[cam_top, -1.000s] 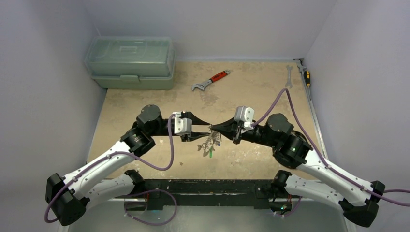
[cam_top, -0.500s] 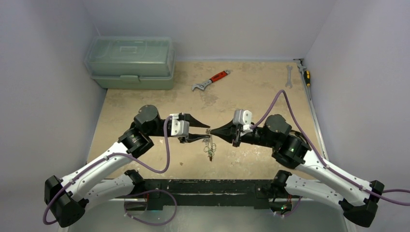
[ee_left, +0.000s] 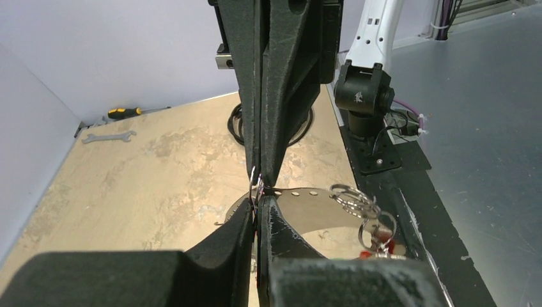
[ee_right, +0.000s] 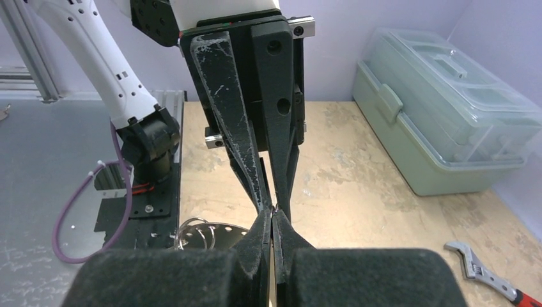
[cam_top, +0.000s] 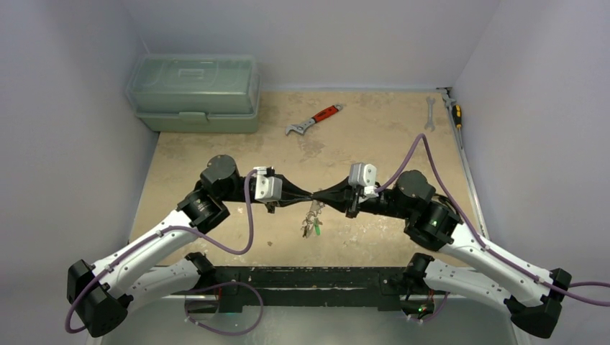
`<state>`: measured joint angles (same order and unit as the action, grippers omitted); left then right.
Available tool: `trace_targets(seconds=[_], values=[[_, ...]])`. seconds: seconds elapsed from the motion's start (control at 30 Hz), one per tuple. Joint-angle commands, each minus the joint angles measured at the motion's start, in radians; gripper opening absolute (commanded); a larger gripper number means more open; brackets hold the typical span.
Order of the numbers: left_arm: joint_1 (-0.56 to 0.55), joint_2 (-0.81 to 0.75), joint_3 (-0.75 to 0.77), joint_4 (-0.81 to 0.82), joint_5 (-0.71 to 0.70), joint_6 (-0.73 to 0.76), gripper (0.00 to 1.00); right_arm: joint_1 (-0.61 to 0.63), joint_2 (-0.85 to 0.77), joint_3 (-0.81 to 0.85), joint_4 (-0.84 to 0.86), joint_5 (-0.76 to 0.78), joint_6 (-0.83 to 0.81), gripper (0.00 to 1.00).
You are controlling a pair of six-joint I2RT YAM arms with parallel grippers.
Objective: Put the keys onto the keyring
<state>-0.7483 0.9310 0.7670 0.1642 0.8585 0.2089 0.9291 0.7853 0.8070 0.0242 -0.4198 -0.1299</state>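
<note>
My two grippers meet tip to tip above the middle of the table, the left gripper (cam_top: 308,199) and the right gripper (cam_top: 319,198). Both are shut. In the left wrist view a thin silvery wire, the keyring (ee_left: 254,178), runs from the right gripper's closed tips down between my left gripper (ee_left: 259,203) pads. The right wrist view shows my right gripper (ee_right: 273,214) pinched on the same wire. A bunch of keys (cam_top: 311,224) dangles below the tips. Small split rings (ee_left: 353,197), a perforated metal plate (ee_left: 307,208) and a red tag (ee_left: 377,254) hang beside the left fingers.
A green plastic toolbox (cam_top: 194,92) stands at the back left. A red-handled wrench (cam_top: 313,120) lies behind the grippers. At the back right edge are a silver spanner (cam_top: 430,113) and a screwdriver (cam_top: 456,113). The arms' black base rail (cam_top: 309,277) runs along the near edge.
My left gripper stood open around the wire and has now shut on it, touching the right gripper's tips. The dangling keys have swung and turned slightly. The right gripper stayed shut.
</note>
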Motion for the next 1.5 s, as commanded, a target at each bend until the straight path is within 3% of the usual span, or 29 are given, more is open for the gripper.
trace_targets(seconds=[0.0, 0.3, 0.5, 0.6, 0.8, 1.03, 1.47], values=[[0.003, -0.001, 0.04, 0.06, 0.024, -0.04, 0.0, 0.004, 0.002, -0.009, 0.109, -0.034, 0.019, 0.0], [0.007, -0.005, 0.048, 0.026, -0.012, -0.013, 0.0, 0.004, -0.012, -0.02, 0.092, 0.001, 0.033, 0.01], [0.007, 0.0, 0.058, -0.025, -0.072, 0.02, 0.0, 0.004, -0.028, 0.04, -0.061, 0.094, 0.006, 0.36], [0.007, 0.005, 0.06, -0.039, -0.085, 0.03, 0.0, 0.004, -0.027, 0.095, -0.174, 0.155, -0.014, 0.46], [0.009, 0.021, 0.065, -0.05, -0.089, 0.036, 0.0, 0.004, 0.019, 0.203, -0.37, 0.262, -0.07, 0.5], [0.008, 0.023, 0.066, -0.066, -0.107, 0.045, 0.0, 0.004, 0.115, 0.293, -0.5, 0.211, -0.151, 0.5], [0.006, 0.034, 0.069, -0.073, -0.113, 0.035, 0.0, 0.004, 0.184, 0.331, -0.49, 0.142, -0.194, 0.46]])
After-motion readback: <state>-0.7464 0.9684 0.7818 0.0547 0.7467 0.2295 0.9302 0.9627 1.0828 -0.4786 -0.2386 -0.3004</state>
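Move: A small wire ring sits where both hands' shut fingertips meet, about 1 cm to the right of the left hand point and 1 cm to the left of the right hand's. From either hand, the middle of the metal keyring plate hangs some 4 cm back and 5 cm below, level sideways with the wire ring. The cluster of key rings on the plate's near end is about 8 cm back and 6 cm down from either hand, also in line sideways with the wire ring. The wire ring stays pinched in the left fingers, while the right fingers open about halfway and come free of it. The right hand backs off forward and to the right, then sinks and eases back left beside the plate, ending about 4 cm lower, its fingers tipped down some 20 degrees. Meanwhile the left hand carries the ring about 2 cm forward and 3 cm down. ##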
